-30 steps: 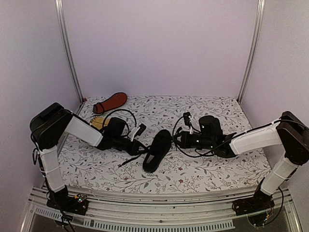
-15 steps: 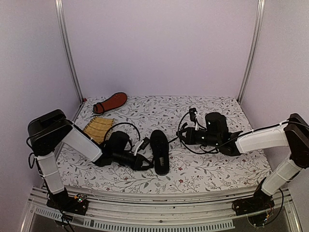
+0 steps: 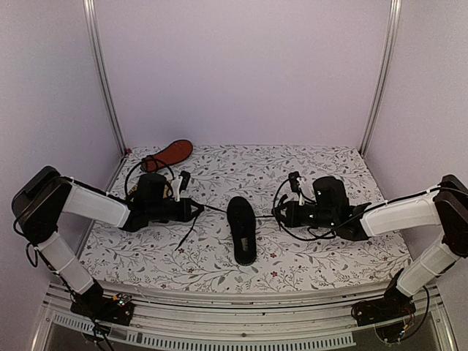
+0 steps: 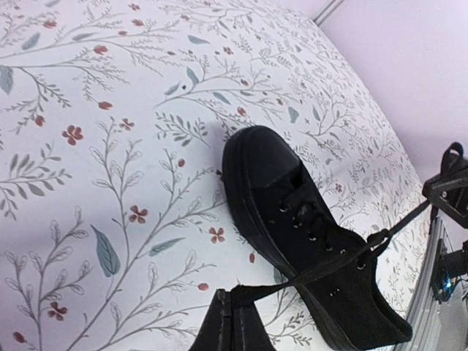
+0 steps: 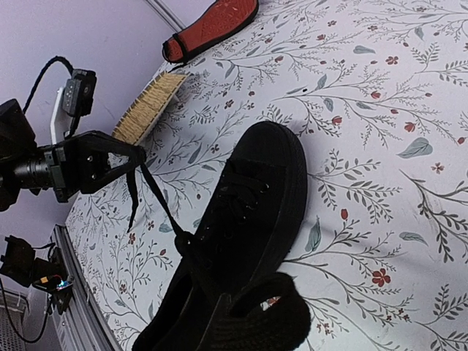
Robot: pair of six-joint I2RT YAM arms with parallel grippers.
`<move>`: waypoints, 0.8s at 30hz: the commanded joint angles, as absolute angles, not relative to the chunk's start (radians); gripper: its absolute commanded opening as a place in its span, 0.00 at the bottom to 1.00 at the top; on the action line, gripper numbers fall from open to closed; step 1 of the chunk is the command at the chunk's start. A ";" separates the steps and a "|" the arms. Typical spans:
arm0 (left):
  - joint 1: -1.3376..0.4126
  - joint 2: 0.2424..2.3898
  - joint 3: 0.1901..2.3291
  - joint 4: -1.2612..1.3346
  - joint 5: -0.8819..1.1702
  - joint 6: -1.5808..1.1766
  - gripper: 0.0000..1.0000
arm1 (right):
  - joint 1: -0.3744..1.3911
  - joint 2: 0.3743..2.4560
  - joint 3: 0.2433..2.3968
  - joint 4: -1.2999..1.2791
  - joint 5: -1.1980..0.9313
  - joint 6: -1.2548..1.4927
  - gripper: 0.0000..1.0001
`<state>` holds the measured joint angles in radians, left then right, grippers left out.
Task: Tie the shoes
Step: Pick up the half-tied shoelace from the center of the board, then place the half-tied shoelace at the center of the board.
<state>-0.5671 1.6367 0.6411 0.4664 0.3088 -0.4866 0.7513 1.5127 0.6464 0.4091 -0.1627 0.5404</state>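
Observation:
One black shoe [image 3: 242, 228] lies mid-table, toe pointing away [image 4: 292, 219] [image 5: 248, 212]. Its thin black lace [image 3: 216, 210] runs taut to both sides from a knot [image 5: 182, 242] over the eyelets. My left gripper [image 3: 195, 208] [image 4: 232, 298] is shut on the left lace end, left of the shoe. To the shoe's right, my right gripper [image 3: 278, 214] [image 5: 224, 301] is shut on the other lace end, which loops close by its fingertips. The second shoe [image 3: 167, 155] [image 5: 213, 26] lies at the back left with its reddish-orange sole showing.
A yellow slatted mat [image 5: 150, 107] lies at the back left, near the second shoe and behind my left arm. Lilac walls close the table [image 3: 329, 259] on three sides, with metal posts [image 3: 102, 73] at the back corners.
My left gripper closed on the lace and drew back left, away from the shoe, pulling the lace taut. The shoe swung from tilted to straight. The right gripper shifted slightly right.

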 commanded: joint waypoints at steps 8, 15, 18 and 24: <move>-0.528 1.704 0.829 0.366 0.372 -0.422 0.00 | 0.899 1.537 0.734 0.396 -0.234 0.361 0.02; -0.529 1.750 0.916 0.321 0.439 -0.386 0.00 | 1.064 1.784 1.008 0.355 -0.251 0.309 0.04; -0.529 1.765 0.942 0.311 0.459 -0.373 0.00 | 1.106 1.904 1.135 0.322 -0.249 0.287 0.12; -0.529 1.781 0.982 0.304 0.487 -0.349 0.00 | 1.151 1.940 1.288 0.156 -0.178 0.162 0.59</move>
<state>-0.5381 1.7660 0.9447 0.3195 0.4492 -0.3862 1.1324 1.9568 1.2201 0.2691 -0.2287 0.2672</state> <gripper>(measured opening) 0.004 0.527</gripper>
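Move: The black shoe, toe pointing forward, lies about 9 cm to the left of the right hand, 2 cm nearer the base and 8 below, laces drawn out to both grippers. Beyond it, the lace tail hanging from the left gripper is some 24 cm left of the right hand, 5 back and 8 lower. From the left hand, the shoe is roughly 12 cm right, 3 back and 4 below; the tail hangs 3 cm left, 4 back and 4 down. The lace loop still pinched by the right gripper is carried over the shoe to its left side, about 21 cm leftward and 9 back, the hand turning some 30 degrees counter-clockwise; then its fingers open about halfway, letting go of the loop. The left hand keeps its shut grip on the other lace and eases forward, up and right, roughly 4 cm each way. ##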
